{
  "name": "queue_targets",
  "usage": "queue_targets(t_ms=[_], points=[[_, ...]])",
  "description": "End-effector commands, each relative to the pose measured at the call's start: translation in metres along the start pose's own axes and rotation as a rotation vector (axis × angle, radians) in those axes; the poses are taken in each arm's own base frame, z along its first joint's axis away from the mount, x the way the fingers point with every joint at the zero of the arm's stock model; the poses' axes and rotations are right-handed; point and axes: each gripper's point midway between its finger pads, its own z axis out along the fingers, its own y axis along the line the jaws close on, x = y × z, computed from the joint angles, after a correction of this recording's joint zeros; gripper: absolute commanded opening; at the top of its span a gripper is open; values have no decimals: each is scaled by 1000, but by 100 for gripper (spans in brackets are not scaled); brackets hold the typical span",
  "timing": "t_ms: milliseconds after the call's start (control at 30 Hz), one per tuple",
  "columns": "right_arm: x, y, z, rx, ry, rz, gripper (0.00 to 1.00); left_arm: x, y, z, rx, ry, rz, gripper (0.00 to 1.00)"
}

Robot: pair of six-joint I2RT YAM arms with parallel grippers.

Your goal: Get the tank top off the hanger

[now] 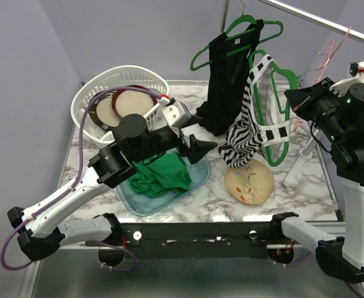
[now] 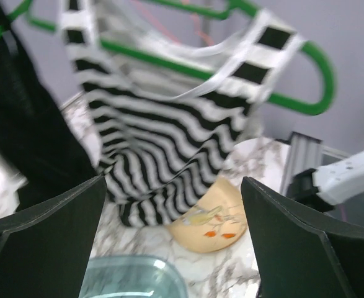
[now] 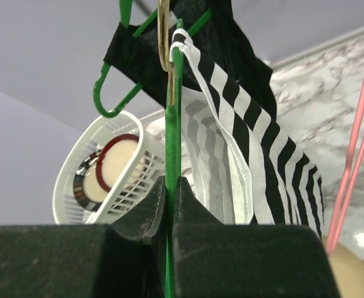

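Note:
A black-and-white striped tank top (image 1: 250,133) hangs on a green hanger (image 1: 283,76), its hem bunched down over the table. My right gripper (image 1: 291,99) is shut on the hanger's green wire, as the right wrist view shows (image 3: 172,192), with the hanger (image 3: 171,143) rising between the jaws and the tank top (image 3: 256,143) draped to its right. My left gripper (image 1: 201,135) is open and empty, just left of the top's lower part. In the left wrist view the tank top (image 2: 163,149) and hanger (image 2: 306,99) are ahead of my open gripper (image 2: 172,248), not touched.
A black garment (image 1: 228,74) hangs on a second green hanger from the metal rod (image 1: 318,22), just left of the striped top. A beige plate (image 1: 250,183) lies under the top. A glass tray (image 1: 197,177) holds a green cloth (image 1: 163,174). A white basket (image 1: 85,108) with plates stands back left.

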Motion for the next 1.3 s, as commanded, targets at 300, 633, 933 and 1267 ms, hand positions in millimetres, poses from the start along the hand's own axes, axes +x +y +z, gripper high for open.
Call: queue_targets(t_ms=[300, 633, 933, 1267], points=[[2, 7, -21, -25, -45, 294, 1, 29, -58, 111, -75, 51, 159, 99], [7, 7, -20, -33, -39, 310, 1, 51, -77, 136, -73, 61, 227, 94], [1, -3, -13, 3, -92, 281, 1, 60, -79, 123, -80, 85, 250, 35], [-22, -25, -1, 88, -256, 240, 1, 64, -82, 84, -56, 105, 211, 0]])
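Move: About 16 cm to the right of the open left hand, level with it fore and aft and some 5 cm lower, is the tank top's near strap. The black top hangs about 17 cm ahead and 10 cm right of that hand, slightly lower; the plate lies about 25 cm right, 3 cm back and 38 cm below. From the right hand, the strap is roughly 8 cm left, 4 cm back and 12 cm down. Sweeping about 16 cm to the right and sinking some 6 cm, the left hand brings its open fingers to the near strap, tilting about 15 degrees, then pinches it shut and eases back left and down a couple of centimetres. The right hand keeps its grip on the green hanger, rolls its left side up about 15 degrees and settles 3 cm lower. ##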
